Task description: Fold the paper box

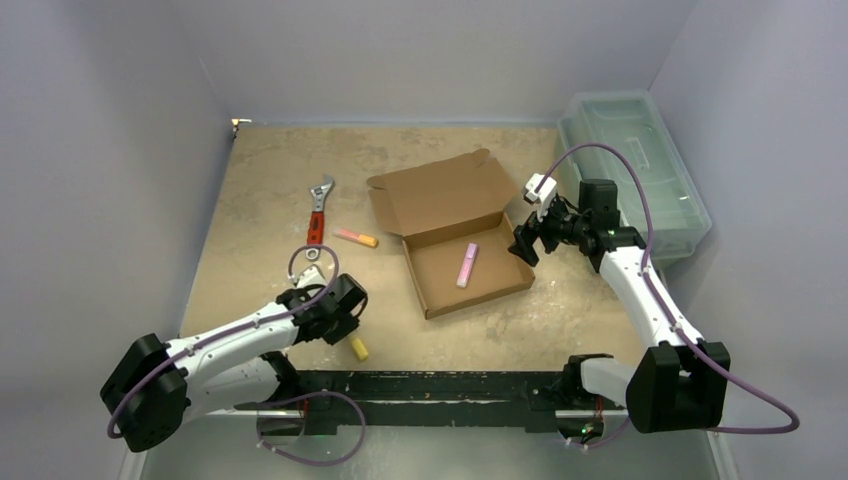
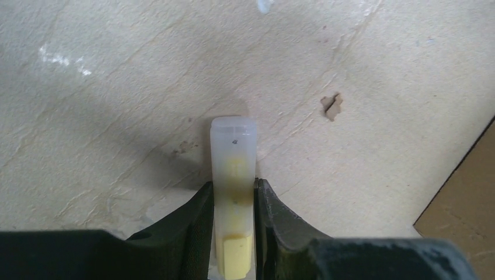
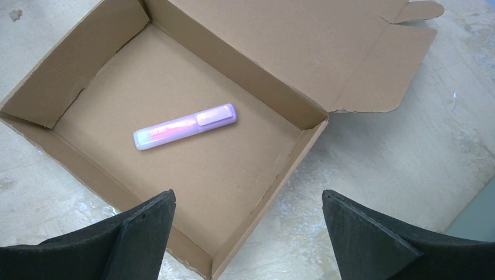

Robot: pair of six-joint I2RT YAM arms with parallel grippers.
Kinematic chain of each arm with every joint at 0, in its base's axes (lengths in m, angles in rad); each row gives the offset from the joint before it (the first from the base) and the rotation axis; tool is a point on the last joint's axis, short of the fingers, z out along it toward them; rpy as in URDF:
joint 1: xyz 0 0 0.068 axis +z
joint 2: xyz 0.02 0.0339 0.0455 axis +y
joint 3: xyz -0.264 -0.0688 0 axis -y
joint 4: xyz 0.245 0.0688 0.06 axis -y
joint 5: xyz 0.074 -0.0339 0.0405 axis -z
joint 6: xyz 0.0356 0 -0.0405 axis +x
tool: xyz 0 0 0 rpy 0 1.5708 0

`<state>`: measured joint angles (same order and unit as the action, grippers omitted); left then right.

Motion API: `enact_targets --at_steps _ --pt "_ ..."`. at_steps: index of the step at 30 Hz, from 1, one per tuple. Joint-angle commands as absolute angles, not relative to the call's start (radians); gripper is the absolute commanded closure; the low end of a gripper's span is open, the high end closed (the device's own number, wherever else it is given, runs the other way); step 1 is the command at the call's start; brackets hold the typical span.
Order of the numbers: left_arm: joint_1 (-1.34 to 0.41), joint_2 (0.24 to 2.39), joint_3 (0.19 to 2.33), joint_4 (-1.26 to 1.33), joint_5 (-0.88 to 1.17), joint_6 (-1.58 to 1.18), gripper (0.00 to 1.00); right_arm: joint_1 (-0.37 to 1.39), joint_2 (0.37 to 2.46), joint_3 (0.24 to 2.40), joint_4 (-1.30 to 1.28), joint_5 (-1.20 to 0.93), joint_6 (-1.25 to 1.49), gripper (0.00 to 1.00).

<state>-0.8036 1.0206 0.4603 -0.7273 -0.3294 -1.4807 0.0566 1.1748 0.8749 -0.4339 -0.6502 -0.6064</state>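
Note:
The paper box (image 1: 455, 235) lies open in the middle of the table, its lid flap (image 3: 303, 41) folded back flat. A pink highlighter (image 3: 185, 126) rests on the floor of its tray. My right gripper (image 3: 248, 210) hovers open over the box's right-hand corner, touching nothing. Near the front left, my left gripper (image 2: 233, 186) has both fingers pressed against the sides of a yellow highlighter (image 2: 233, 175) lying on the table. In the top view that left gripper (image 1: 347, 328) is low over the yellow highlighter (image 1: 358, 349).
A red-handled wrench (image 1: 318, 212) and an orange highlighter (image 1: 356, 238) lie left of the box. A translucent pale-green bin (image 1: 640, 165) stands at the back right against the wall. Grey walls enclose the table on three sides.

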Motion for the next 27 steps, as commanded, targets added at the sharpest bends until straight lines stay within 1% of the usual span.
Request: enact_targets --at_steps 1,4,6,10,14,18,21,24,27 --pt "-0.804 1.015 0.526 -0.666 -0.401 -1.376 1.0 0.051 1.16 0.887 -0.429 -0.684 -0.619 0.01" --pt "-0.803 1.0 0.626 -0.553 -0.398 -1.146 1.0 0.051 1.157 0.888 -0.428 -0.69 -0.619 0.01" --pt "-0.804 0.996 0.674 -0.414 -0.323 -0.916 1.0 0.051 1.155 0.889 -0.427 -0.692 -0.617 0.01" --pt "-0.802 1.04 0.751 -0.149 -0.115 -0.591 1.0 0.051 1.152 0.888 -0.427 -0.695 -0.618 0.01" --pt "-0.796 1.234 0.929 -0.087 -0.007 -0.4 1.0 0.051 1.148 0.887 -0.428 -0.701 -0.619 0.01" --pt "-0.79 1.492 1.123 -0.113 0.102 -0.329 1.0 0.051 1.143 0.887 -0.428 -0.706 -0.619 0.01" --pt "-0.791 1.649 1.229 -0.142 0.115 -0.316 1.0 0.051 1.138 0.886 -0.43 -0.704 -0.619 0.01" --pt "-0.791 1.779 1.298 -0.172 0.092 -0.326 0.92 0.051 1.136 0.886 -0.429 -0.708 -0.619 0.01" --pt "-0.791 1.842 1.329 -0.189 0.043 -0.35 0.71 0.051 1.137 0.884 -0.431 -0.71 -0.62 0.01"
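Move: My left hand already pinches the yellow highlighter down at table level. The middle of the paper box's open tray lies about 16 cm ahead and 28 cm to the right of it, at nearly its height, with the pink highlighter in the tray's middle. The orange highlighter is some 21 cm ahead and 3 cm to the right, the wrench about 26 cm ahead and 6 cm to the left. From my waiting right hand, the tray's middle is roughly 11 cm left, level with it and 14 cm below. With my left fingers keeping their pinch on the yellow highlighter, I swing it in a quick arc some 25 cm to the right and 18 cm forward, up nearly 18 cm over the box's near-left wall, then sinking about 8 cm towards the tray. On the way I turn the hand some 65 degrees clockwise and tip the fingers forward, bringing the highlighter roughly alongside the pink one. ##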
